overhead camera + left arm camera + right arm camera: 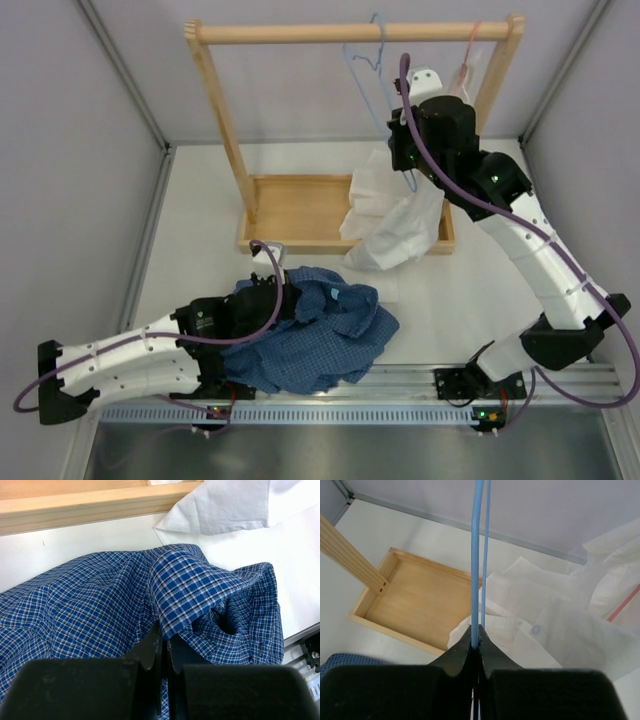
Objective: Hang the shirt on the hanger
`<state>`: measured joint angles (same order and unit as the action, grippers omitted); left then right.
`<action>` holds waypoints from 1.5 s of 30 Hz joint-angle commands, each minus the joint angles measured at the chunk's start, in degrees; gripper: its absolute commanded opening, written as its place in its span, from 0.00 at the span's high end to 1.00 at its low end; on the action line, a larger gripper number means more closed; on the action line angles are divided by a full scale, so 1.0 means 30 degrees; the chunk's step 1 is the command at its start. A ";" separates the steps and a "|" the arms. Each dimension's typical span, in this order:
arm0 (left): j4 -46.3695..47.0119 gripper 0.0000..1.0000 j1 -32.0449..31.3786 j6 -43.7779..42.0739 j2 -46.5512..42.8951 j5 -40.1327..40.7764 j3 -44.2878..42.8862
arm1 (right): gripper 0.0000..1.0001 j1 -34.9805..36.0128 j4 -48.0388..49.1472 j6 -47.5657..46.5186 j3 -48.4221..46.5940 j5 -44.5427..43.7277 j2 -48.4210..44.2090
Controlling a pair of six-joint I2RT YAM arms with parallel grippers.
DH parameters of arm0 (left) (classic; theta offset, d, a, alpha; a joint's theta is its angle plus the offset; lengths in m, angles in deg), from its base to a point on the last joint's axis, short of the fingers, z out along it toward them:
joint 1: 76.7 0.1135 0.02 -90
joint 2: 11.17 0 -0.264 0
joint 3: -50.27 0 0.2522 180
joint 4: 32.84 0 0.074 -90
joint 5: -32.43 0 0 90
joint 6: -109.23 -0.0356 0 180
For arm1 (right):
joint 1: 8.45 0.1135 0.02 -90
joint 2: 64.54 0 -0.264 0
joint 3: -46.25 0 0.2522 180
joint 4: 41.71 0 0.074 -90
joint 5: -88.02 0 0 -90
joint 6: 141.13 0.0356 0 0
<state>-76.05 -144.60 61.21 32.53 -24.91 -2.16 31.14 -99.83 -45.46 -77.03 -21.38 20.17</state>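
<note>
The dark blue checked shirt (320, 335) lies crumpled on the table near the front, left of centre. My left gripper (285, 297) is shut on a fold of the shirt (190, 587) by its collar, cloth pinched between the fingertips (152, 647). The light blue wire hanger (367, 72) hangs by its hook from the wooden rail. High at the back right, my right gripper (400, 140) is shut on the hanger (477, 555), whose wire runs straight up from between the closed fingertips (465, 645).
A wooden rack with a top rail (355, 32) and a tray base (290, 205) stands at the back. A white shirt (395, 215) on a pink hanger (467, 60) droops over the tray's right end. Aluminium rails (400, 385) run along the near edge.
</note>
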 commanded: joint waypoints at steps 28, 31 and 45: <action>0.0502 1.00 0.0074 0.1036 -0.0359 0.1736 -0.0349 | 1.00 -0.0278 0.3189 -0.1715 0.0410 0.5174 -0.3184; -0.0405 1.00 0.0512 0.1476 0.0634 0.2382 -0.1343 | 1.00 -0.0278 0.2862 -0.1511 0.2304 0.6375 -0.4526; 0.1261 1.00 0.9798 -0.1071 0.5058 -0.5377 -0.3191 | 1.00 -0.0278 -0.0008 0.1533 1.6189 1.3463 -1.6271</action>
<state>-76.51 -118.15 60.81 45.62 -34.15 -8.98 31.10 -98.08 -44.74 -35.33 11.39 -22.39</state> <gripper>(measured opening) 0.024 0.003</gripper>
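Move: The right hand holds the blue hanger near its near corner. The rack bar carrying its hook is about 10 cm ahead, 4 cm left and 12 cm up; the white cloth hangs some 3 cm ahead, 6 cm right and 18 cm lower. The blue shirt lies about 19 cm back, 13 cm left and 38 cm below. From the left hand, gripping the shirt, the blue hanger is roughly 21 cm ahead, 16 cm right and 27 cm up. Up about 5 cm while easing back, the right hand raises the blue hanger off the rack bar, then draws it quickly back and down towards the shirt, ending some 18 cm back and turned about 30 degrees counter-clockwise, fingers still shut on the wire. The left hand waits, then carries its pinch of shirt forward and left, turning counter-clockwise. ##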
